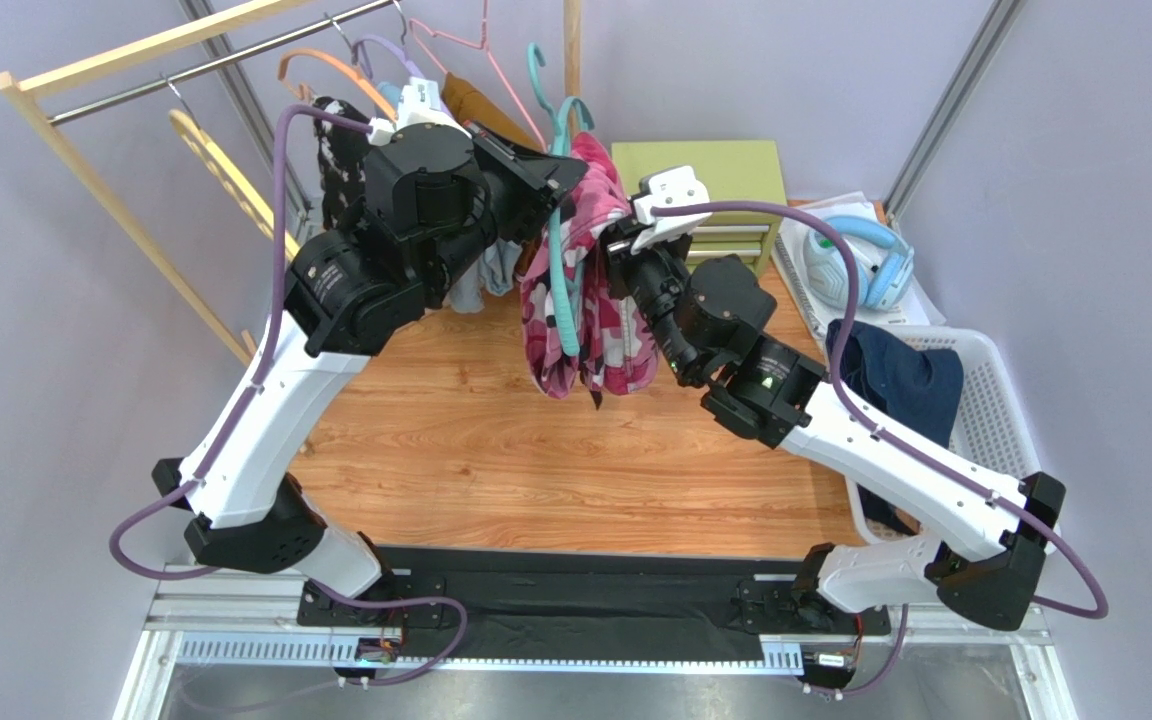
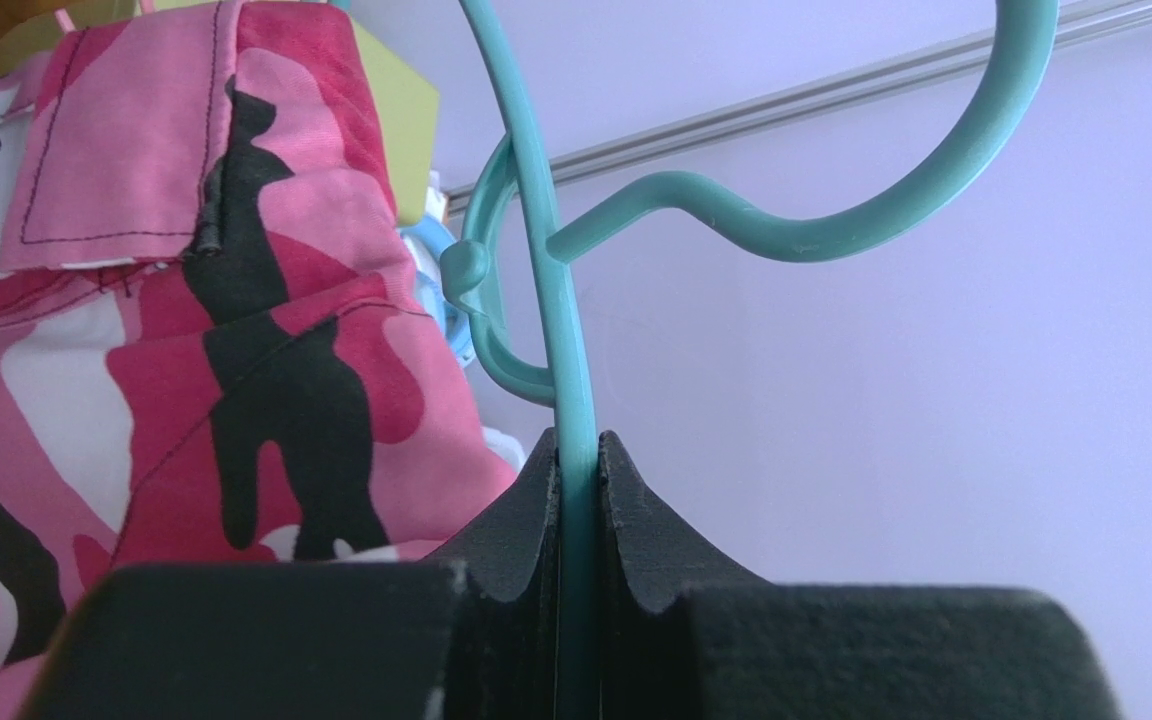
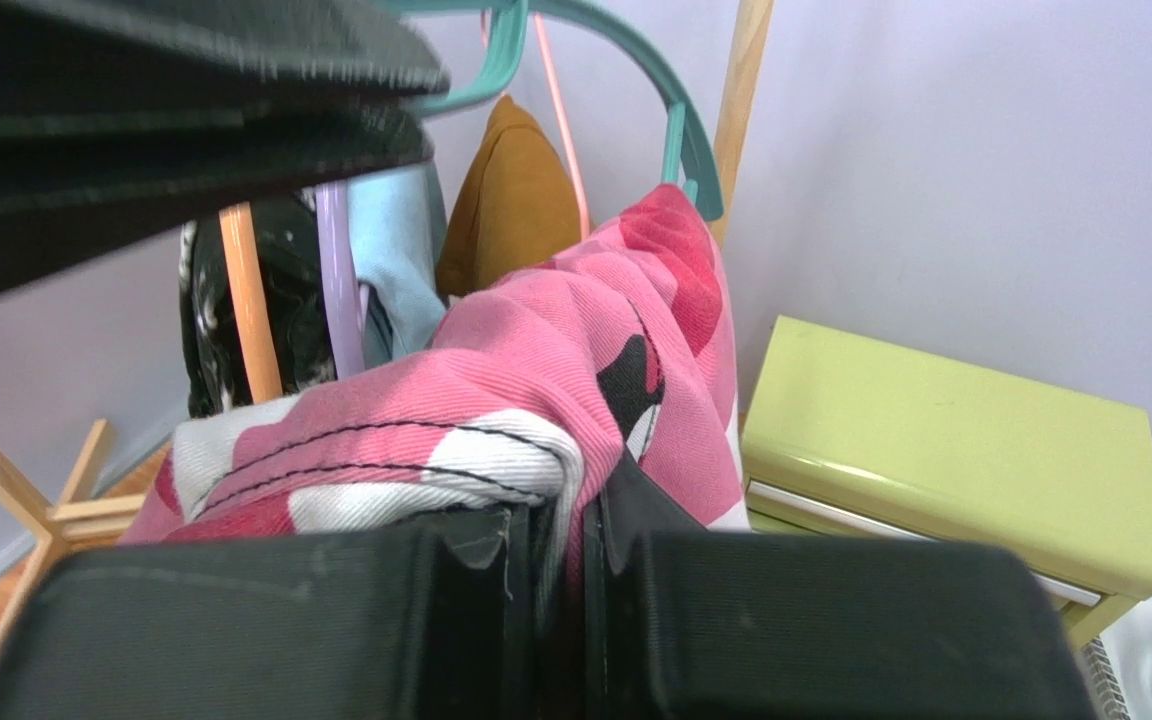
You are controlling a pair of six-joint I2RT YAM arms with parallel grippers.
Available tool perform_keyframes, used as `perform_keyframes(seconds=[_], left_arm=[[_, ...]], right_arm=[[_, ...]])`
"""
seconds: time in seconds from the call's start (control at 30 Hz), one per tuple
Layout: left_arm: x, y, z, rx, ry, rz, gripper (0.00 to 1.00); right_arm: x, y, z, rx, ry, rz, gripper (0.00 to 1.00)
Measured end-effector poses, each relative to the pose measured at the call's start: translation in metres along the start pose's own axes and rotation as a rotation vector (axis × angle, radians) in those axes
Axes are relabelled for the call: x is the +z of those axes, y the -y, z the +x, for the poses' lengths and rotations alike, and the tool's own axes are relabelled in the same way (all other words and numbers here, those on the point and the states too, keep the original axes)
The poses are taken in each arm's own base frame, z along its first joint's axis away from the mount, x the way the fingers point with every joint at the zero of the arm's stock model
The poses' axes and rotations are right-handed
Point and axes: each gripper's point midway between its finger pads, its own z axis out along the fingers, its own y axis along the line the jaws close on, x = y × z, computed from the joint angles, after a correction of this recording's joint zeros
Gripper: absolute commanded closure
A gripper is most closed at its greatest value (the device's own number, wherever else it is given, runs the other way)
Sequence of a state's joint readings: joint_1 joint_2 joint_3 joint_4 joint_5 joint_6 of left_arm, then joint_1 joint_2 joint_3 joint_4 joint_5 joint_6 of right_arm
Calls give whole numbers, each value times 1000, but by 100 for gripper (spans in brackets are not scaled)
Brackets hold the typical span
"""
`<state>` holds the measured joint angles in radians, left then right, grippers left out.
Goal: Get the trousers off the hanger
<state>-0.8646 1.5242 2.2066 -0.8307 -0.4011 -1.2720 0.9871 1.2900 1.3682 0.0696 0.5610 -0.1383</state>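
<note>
The pink camouflage trousers (image 1: 590, 285) hang over a teal hanger (image 1: 555, 225) held up in mid-air above the table. My left gripper (image 2: 579, 458) is shut on the hanger's thin teal stem (image 2: 567, 360), with the trousers (image 2: 162, 330) just to its right. My right gripper (image 3: 575, 518) is shut on a fold of the trousers (image 3: 537, 390) from the right side. A dark navy pair (image 1: 898, 383) lies in the white basket (image 1: 988, 405) at the right.
A wooden rack (image 1: 132, 75) at the back left carries more hangers, a black splotched garment (image 1: 339, 150) and a brown one (image 3: 515, 195). A green box (image 1: 702, 188) stands behind the trousers. Teal headphones (image 1: 868, 255) lie at the back right.
</note>
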Motion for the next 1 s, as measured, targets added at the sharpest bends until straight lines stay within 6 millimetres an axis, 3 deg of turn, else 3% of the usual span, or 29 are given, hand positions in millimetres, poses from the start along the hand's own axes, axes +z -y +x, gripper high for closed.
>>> perform_keyframes(seconds=[0.6,1.0], left_arm=[[3,-19,14,8,-34,-29,100],[-2,-30,17,14,-42,-45,100]], right_arm=[[-7,29,-66,11,79,86,100],[-19,62,-115,-30,161,170,100]])
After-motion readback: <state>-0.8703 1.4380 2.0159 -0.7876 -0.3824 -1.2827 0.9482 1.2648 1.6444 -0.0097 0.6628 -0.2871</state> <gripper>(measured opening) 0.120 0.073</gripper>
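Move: Just ahead of the right hand's side stands the pairing to part: this hand already pinches the pink trousers, and the teal hanger lies about 6 cm to its left, level fore and aft and some 5 cm higher. The green cabinet is about 20 cm ahead, 13 cm right and 30 cm below it; the basket is roughly 45 cm right, 7 cm back and 38 cm below. From the left hand, which grips the hanger, the trousers' middle is about 5 cm right, 1 cm ahead and 12 cm below. Lifting the pinched trousers, the right hand climbs about 11 cm while drawing some 7 cm to the right, away from the teal hanger, the sideways pull quickening later; the wrist tips up and turns clockwise, each about 10 degrees. The left hand keeps its pinch on the hanger and sinks about 3.5 cm, chiefly midway through. Both grippers stay closed. ##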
